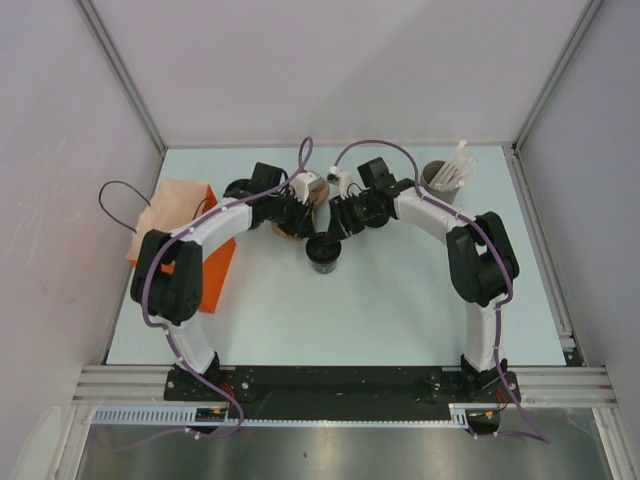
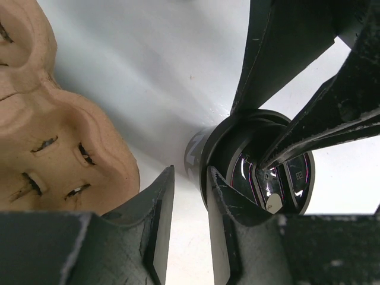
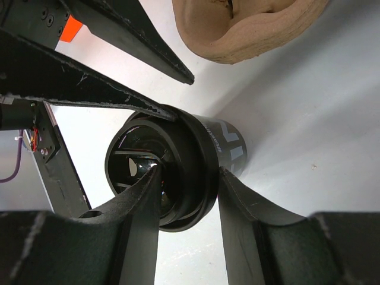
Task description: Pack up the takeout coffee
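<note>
The takeout coffee (image 1: pixel 323 254) is a small black lidded cup standing mid-table, just in front of the brown pulp cup carrier (image 1: pixel 287 231). My right gripper (image 1: pixel 328 240) is shut on the cup's lid rim (image 3: pixel 196 178), one finger on the lid top and the other against the outer wall. My left gripper (image 2: pixel 190 172) is nearly shut beside the same cup (image 2: pixel 255 172). Its right finger touches the lid's edge, and only bare table shows between its jaws. The carrier (image 2: pixel 59 148) lies just left of the left gripper. The orange paper bag (image 1: pixel 180 212) lies at the table's left side.
A grey-brown cylinder of white sticks (image 1: pixel 441 175) stands at the back right. The carrier (image 3: pixel 249 29) sits close behind the cup. Both arms crowd together over the table's middle, and walls close the table in on three sides.
</note>
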Tool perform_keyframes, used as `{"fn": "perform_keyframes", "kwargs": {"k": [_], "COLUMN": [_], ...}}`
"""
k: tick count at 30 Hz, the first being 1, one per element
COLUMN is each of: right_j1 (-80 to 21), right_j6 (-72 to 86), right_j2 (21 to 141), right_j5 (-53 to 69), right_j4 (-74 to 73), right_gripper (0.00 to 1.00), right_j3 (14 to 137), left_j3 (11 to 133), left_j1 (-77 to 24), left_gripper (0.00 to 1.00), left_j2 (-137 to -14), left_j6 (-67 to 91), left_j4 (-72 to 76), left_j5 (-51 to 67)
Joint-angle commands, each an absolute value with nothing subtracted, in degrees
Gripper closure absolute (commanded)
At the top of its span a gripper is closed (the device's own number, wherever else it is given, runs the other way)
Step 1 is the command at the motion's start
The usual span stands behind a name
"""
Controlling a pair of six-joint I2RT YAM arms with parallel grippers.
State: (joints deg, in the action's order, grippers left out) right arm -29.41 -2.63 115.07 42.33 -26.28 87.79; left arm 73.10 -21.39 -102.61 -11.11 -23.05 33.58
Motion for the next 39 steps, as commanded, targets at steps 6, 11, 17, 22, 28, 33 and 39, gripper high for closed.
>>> {"fn": "perform_keyframes", "kwargs": {"k": [6, 11, 17, 22, 28, 33, 39], "right_j1": [-31.55, -31.64, -31.55, -31.55, -31.55, -31.55, -31.46], "right_j6": [-7.74, -7.56, -7.21, -7.21, -7.21, -6.94, -6.86], "right_j2": [118.22, 118.04, 118.04, 118.04, 117.69, 117.69, 117.6], "right_j5": [35.95, 35.6, 35.68, 35.6, 35.42, 35.77, 36.12], "right_j4": [-31.2, -31.11, -30.76, -30.76, -30.67, -30.41, -30.32], "right_gripper": [0.58, 0.57, 0.57, 0.57, 0.57, 0.57, 0.57], "right_j3": [84.81, 84.73, 84.81, 84.73, 84.73, 84.81, 84.81], "left_j3": [70.83, 73.21, 71.29, 69.17, 68.56, 67.24, 66.36], "left_j1": [-19.87, -17.84, -17.67, -17.49, -18.19, -18.19, -18.19], "left_gripper": [0.54, 0.43, 0.38, 0.37, 0.37, 0.37, 0.38], "left_j2": [-100.55, -97.12, -94.13, -94.12, -98.08, -99.67, -101.07], "left_j6": [-10.73, -6.77, -5.54, -5.27, -7.38, -8.0, -8.35], "left_j4": [-22.6, -18.73, -16.26, -15.38, -18.81, -18.63, -17.93], "left_j5": [30.13, 35.94, 41.73, 47.45, 49.92, 49.48, 48.87]}}
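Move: The lidded coffee cup stands about 4 cm back and 4 cm to the right of the left hand, its middle some 5 cm lower. From there the cardboard tray is about 6 cm ahead and 1 cm to the left, and the left black cup 9 cm ahead and 14 cm to the left. For the right hand, already astride the rim, the coffee cup is about 2 cm back and 3 cm to the left; the right black cup is 7 cm ahead and 9 cm to the right. Bring the left gripper off the forward-left edge of the lid: slip it a little forward and left, raise it to nearly 6 cm while opening the fingers to about twice their gap, then carry it back and down so they straddle the rim roughly 3 cm nearer the base, one inside, one outside. Keep the right fingers on the rim. ##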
